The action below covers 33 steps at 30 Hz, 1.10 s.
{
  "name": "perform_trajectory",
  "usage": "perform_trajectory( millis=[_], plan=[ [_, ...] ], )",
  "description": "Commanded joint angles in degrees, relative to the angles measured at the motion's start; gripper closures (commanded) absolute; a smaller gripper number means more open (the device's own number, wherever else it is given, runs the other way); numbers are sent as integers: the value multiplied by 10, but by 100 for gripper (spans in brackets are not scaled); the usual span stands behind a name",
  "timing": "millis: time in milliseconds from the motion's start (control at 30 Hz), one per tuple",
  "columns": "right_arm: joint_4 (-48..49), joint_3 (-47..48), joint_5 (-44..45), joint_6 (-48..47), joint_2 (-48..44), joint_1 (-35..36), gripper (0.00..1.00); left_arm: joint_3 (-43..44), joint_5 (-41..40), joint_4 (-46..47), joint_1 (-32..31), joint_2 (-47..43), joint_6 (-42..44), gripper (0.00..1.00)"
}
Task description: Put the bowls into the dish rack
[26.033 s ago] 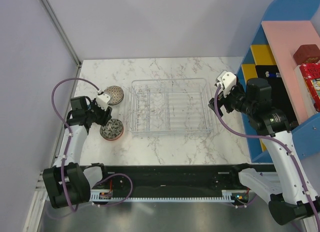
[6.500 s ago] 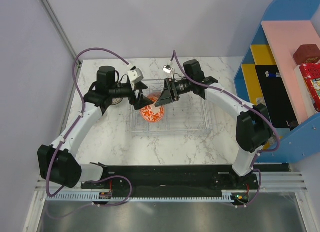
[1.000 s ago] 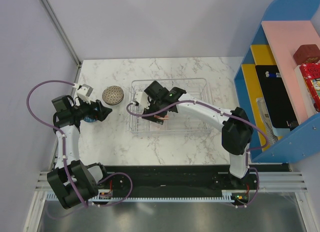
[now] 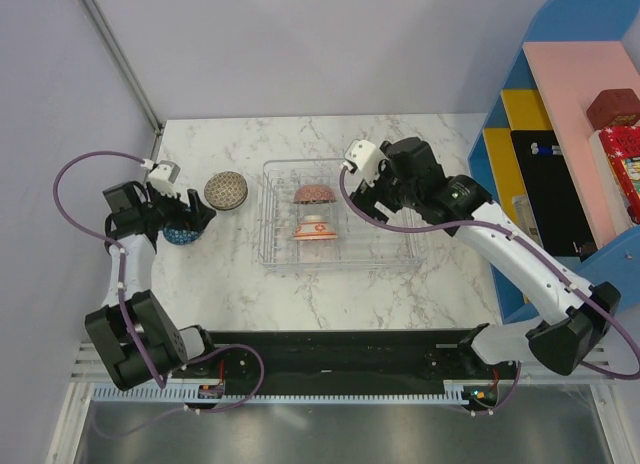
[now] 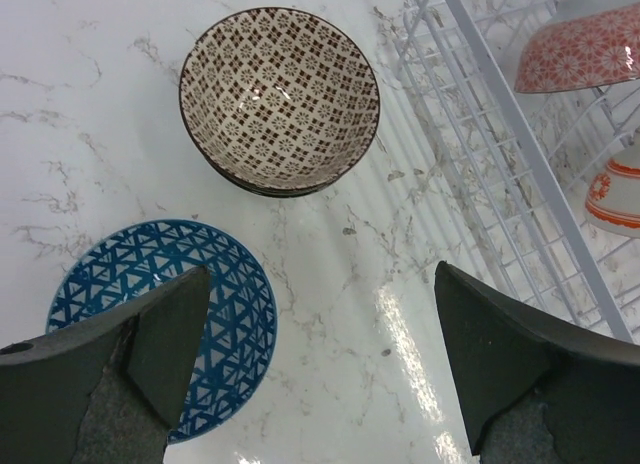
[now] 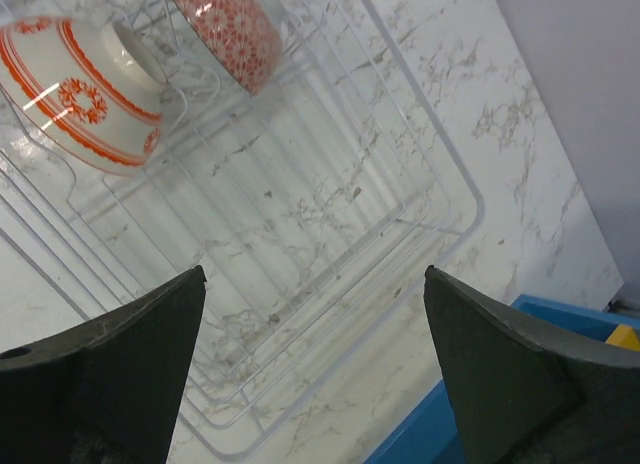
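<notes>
The clear dish rack (image 4: 385,219) holds two bowls in its left part: a red-orange flowered bowl (image 4: 313,193) tilted on its side and a white bowl with orange bands (image 4: 314,229). Left of the rack, a beige lattice bowl (image 4: 226,190) sits on the marble, and a second dark rim shows under it in the left wrist view. A blue bowl (image 4: 181,235) lies nearer me. My left gripper (image 4: 197,222) hangs open above the blue bowl's (image 5: 165,319) right edge, its left finger (image 5: 160,334) over the rim. My right gripper (image 4: 362,196) is open above the rack's (image 6: 470,209) bare middle, holding nothing.
A blue shelf unit (image 4: 580,134) with yellow, black and pink panels stands at the table's right edge, close to the right arm's elbow. Its blue edge (image 6: 440,434) shows in the right wrist view. A grey wall borders the table on the left.
My right arm has drawn back from the rack's left part toward the right, uncovering the two bowls that stand there. The left arm has hardly moved.
</notes>
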Motion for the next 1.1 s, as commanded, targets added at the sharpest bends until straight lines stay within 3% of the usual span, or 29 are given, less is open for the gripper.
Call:
perform_trajectory(
  millis=[0, 267, 533, 700, 833, 1067],
  plan=[
    [49, -44, -17, 15, -54, -21, 3, 71, -17, 40, 4, 62, -20, 0],
    [88, -113, -60, 27, -98, -72, 3, 188, -44, 55, -13, 215, -43, 5],
    [121, -153, -56, 32, -96, -80, 3, 283, -162, 57, -87, 346, -38, 17],
    [122, -153, -64, 38, -97, -80, 3, 308, -204, 57, -113, 373, -40, 30],
    [126, -160, -68, 39, -98, -80, 3, 312, -208, 57, -117, 376, -43, 46],
    [126, -161, -77, 41, -99, -80, 3, 304, -215, 57, -127, 376, -36, 50]
  ],
)
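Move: From the left gripper the brown-patterned bowl stands about 10 cm ahead and 5 cm to the right, its middle some 10 cm below. The blue bowl lies about 9 cm left and 2 cm back from the gripper, roughly 11 cm down; the rack's left side is some 17 cm right and 2 cm ahead. From the right gripper the brown-patterned bowl is about 45 cm left, 12 cm ahead and 22 cm below. Bring the left gripper about 15 cm forward, bowing slightly left past the blue bowl, then sink some 6 cm on the later part towards the far-left rim of the brown-patterned bowl. Tip the fingers down a little and close them to half open, one either side of the rim. Meanwhile ease the open right gripper about 4 cm right and 3 cm down, away from the racked bowls. ##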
